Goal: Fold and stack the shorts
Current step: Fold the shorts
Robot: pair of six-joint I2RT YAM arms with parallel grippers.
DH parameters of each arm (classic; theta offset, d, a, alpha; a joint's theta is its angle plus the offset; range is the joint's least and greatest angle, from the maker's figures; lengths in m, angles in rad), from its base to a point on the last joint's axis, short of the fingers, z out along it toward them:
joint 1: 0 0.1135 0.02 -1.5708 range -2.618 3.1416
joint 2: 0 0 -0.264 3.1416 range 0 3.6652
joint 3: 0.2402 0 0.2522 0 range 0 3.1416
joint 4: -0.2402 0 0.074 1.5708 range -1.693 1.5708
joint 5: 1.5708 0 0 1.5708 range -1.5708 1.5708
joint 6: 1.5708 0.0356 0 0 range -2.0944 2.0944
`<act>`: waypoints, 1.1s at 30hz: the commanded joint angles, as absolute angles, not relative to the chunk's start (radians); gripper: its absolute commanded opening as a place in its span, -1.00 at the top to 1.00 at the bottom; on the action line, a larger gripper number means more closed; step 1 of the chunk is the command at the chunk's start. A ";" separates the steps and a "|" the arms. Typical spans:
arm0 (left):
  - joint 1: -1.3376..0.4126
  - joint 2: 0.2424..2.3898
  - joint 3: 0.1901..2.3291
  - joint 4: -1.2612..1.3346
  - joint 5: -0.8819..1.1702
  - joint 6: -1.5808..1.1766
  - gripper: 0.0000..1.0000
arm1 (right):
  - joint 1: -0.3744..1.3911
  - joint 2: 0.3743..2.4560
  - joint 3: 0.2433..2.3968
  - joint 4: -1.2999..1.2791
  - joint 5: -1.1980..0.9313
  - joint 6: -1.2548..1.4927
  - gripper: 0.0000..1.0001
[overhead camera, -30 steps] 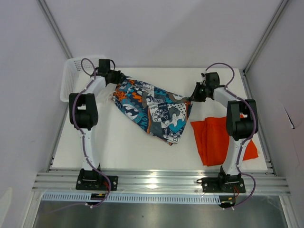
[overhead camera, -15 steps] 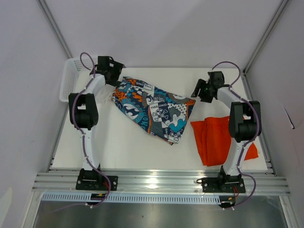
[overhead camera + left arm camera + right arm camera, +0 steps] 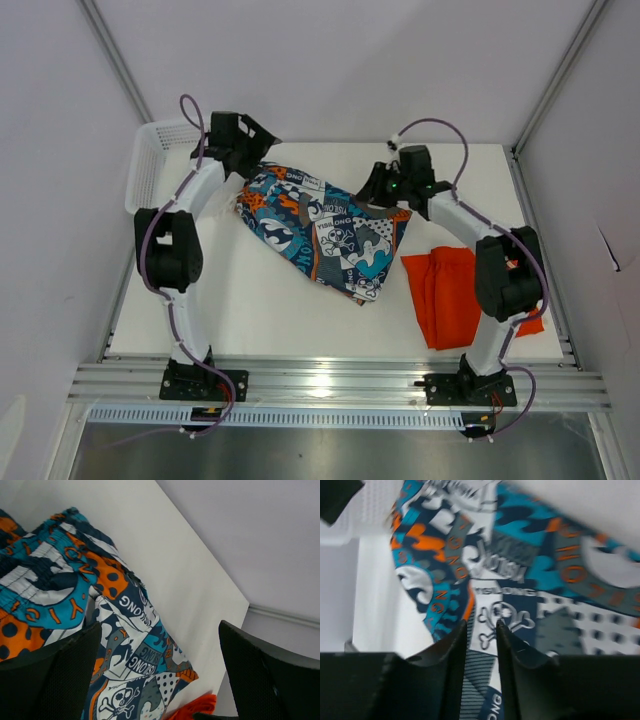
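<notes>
The patterned shorts lie spread on the white table, waistband at the left back. The orange shorts lie folded at the right, partly under the right arm. My left gripper hovers open above the patterned shorts' back left corner, holding nothing. In the left wrist view the gripper has its fingers wide apart over the patterned shorts, with a bit of the orange shorts beyond. My right gripper is above the patterned shorts' back right edge. In the right wrist view the gripper has its jaws narrowly apart, with the fabric below.
A white mesh basket stands at the back left corner, just left of the left arm; it also shows in the right wrist view. The table's back edge and the walls lie close behind both grippers.
My right gripper let go of the patterned shorts' right corner and swung left over them. My left gripper let go of the left corner and rose back. The shorts settled flat.
</notes>
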State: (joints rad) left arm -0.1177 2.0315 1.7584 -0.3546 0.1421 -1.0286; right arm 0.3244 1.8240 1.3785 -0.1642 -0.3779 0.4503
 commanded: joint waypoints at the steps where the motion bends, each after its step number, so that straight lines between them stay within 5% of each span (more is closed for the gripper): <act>1: -0.130 1.953 1.700 -0.279 0.192 -0.919 -0.98 | 0.385 1.925 1.374 0.004 -0.538 0.615 0.55; 4: -0.130 1.944 1.678 -0.239 0.227 -0.852 -0.98 | 0.441 1.995 1.381 0.092 -0.604 0.678 0.84; 7: -0.130 1.925 1.671 -0.244 0.226 -0.795 -0.98 | 0.491 2.049 1.388 0.097 -0.626 0.695 0.90; 18: -0.129 1.832 1.580 -0.219 0.206 -0.735 -0.98 | 0.614 2.037 1.356 -0.382 -0.319 0.483 0.95; 28: -0.130 1.750 1.484 -0.238 0.207 -0.712 -0.98 | 0.644 1.780 1.062 -0.512 -0.123 0.385 0.95; 33: -0.133 1.625 1.335 -0.250 0.155 -0.710 -0.98 | 0.603 1.683 1.109 -0.540 -0.116 0.373 0.89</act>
State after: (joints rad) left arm -0.1326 1.7329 1.3979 -0.2512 0.1928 -0.7391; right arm 0.6254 1.7500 1.0660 -0.4988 -0.1719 0.4110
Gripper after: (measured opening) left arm 0.990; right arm 0.047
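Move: The patterned shorts lie half spread below both hands. Their middle is about 13 cm to the right hand's left, 6 cm back towards the base and 15 cm down; from the left hand it is roughly 17 cm right, 17 cm back and 17 cm down. The folded red shorts lie some 23 cm back and 25 cm right of the right hand, 15 cm below it. The white basket is about 21 cm to the left hand's left and level with it. The patterned shorts are dragged back and to the right under the right hand's shut fingertips. The empty hand closes and swoops left, down and back onto the skull print area near their middle, then sweeps back and right across the cloth, ending some 19 cm back and 13 cm lower, fingers tipped steeply down. The left hand, wide open above the cloth, draws back about 8 cm, turning slightly clockwise. ##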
